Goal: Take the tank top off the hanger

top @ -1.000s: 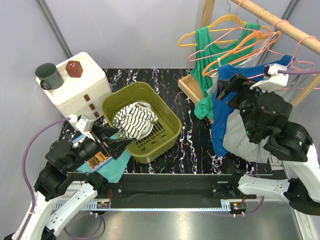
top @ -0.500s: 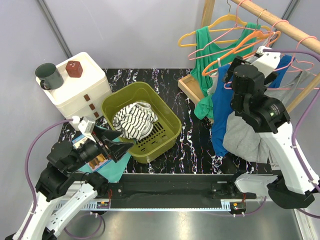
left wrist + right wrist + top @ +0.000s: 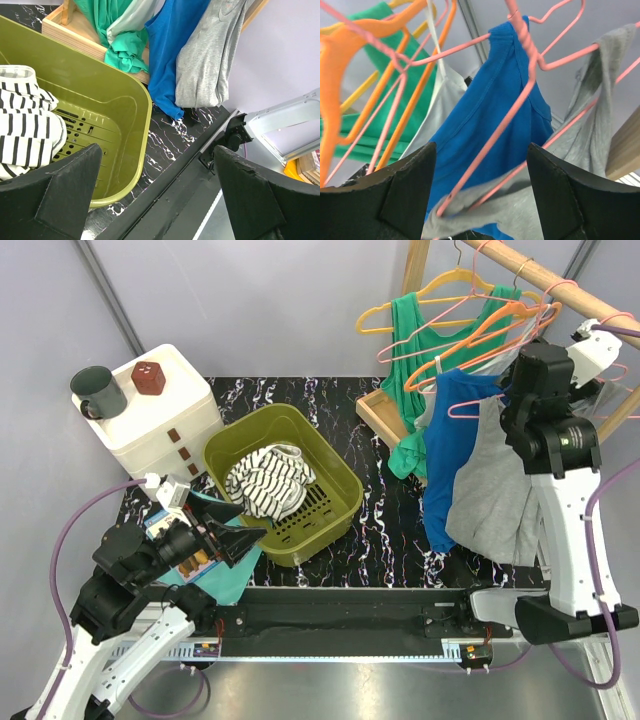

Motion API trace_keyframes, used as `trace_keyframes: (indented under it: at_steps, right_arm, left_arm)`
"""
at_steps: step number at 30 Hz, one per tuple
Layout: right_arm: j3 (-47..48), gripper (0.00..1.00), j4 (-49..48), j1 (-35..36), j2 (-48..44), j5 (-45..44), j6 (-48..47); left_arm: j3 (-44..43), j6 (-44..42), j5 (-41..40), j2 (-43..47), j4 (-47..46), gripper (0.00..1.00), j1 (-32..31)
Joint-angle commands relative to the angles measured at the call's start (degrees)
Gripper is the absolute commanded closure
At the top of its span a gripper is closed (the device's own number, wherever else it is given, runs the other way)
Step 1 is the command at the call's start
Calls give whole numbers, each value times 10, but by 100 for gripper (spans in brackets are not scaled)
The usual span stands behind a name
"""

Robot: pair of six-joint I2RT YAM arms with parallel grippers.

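A blue tank top [image 3: 445,460] and a grey tank top [image 3: 495,490] hang on pink hangers [image 3: 470,405] from the wooden rail [image 3: 560,285]. A green tank top [image 3: 405,350] hangs further left. My right gripper [image 3: 540,375] is raised beside the rail, its fingers hidden in the top view. In the right wrist view it [image 3: 481,150] is open and empty, with a pink hanger wire [image 3: 520,100], the blue top [image 3: 470,135] and the grey top [image 3: 600,100] just beyond its fingers. My left gripper [image 3: 235,525] is open and empty, raised at the basket's near edge.
A green basket [image 3: 330,455] holding a striped shirt [image 3: 265,480] stands mid-table. A white box [image 3: 190,415] with a mug [image 3: 97,392] is at the back left. Orange hangers [image 3: 480,335] and a yellow hanger [image 3: 440,285] crowd the rail. The rack's wooden base [image 3: 375,415] lies to the right of the basket.
My right arm has swung up and to the right, from in front of the blue top to beside the rail. The left arm has barely moved.
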State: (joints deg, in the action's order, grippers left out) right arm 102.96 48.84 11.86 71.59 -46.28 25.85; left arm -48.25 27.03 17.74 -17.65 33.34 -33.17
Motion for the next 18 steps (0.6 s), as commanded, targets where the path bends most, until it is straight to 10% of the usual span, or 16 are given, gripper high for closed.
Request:
trace_keyframes:
  at_steps: [1,18]
  right_arm:
    - [11,24,-5,-23,25,44,13]
    - [-85,71,-103,-24,-61,86,29]
  left_arm:
    - [-11,4,19,-7,-15,2,1]
    - [-13,-3,22,-28,-18,1,2]
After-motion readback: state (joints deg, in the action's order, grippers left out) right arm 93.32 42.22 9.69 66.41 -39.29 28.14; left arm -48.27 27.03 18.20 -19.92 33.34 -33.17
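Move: The right hand, open, has the near arm of the pink hanger that carries the gray tank top just beyond its fingertips: about 3 cm ahead, 3 cm to its right and 1 cm lower. The gray tank top hangs some 18 cm below the hand and 2 cm ahead, the blue tank top about 7 cm ahead, 6 cm left and 17 cm down, and the orange hanger roughly 7 cm ahead, 10 cm left and level in height. From the left hand the pink hanger lies about 24 cm ahead, 50 cm right and 12 cm up. The right hand dips down and forward onto the near arm of the pink hanger, about 3.5 cm lower and 2.5 cm farther out, the fingers straddling the wire below the twisted neck. It then comes back about 2 cm and rises just under 2 cm, while the fingers close steadily from well open to about a third open, the wire now between them just above the gray cloth. ##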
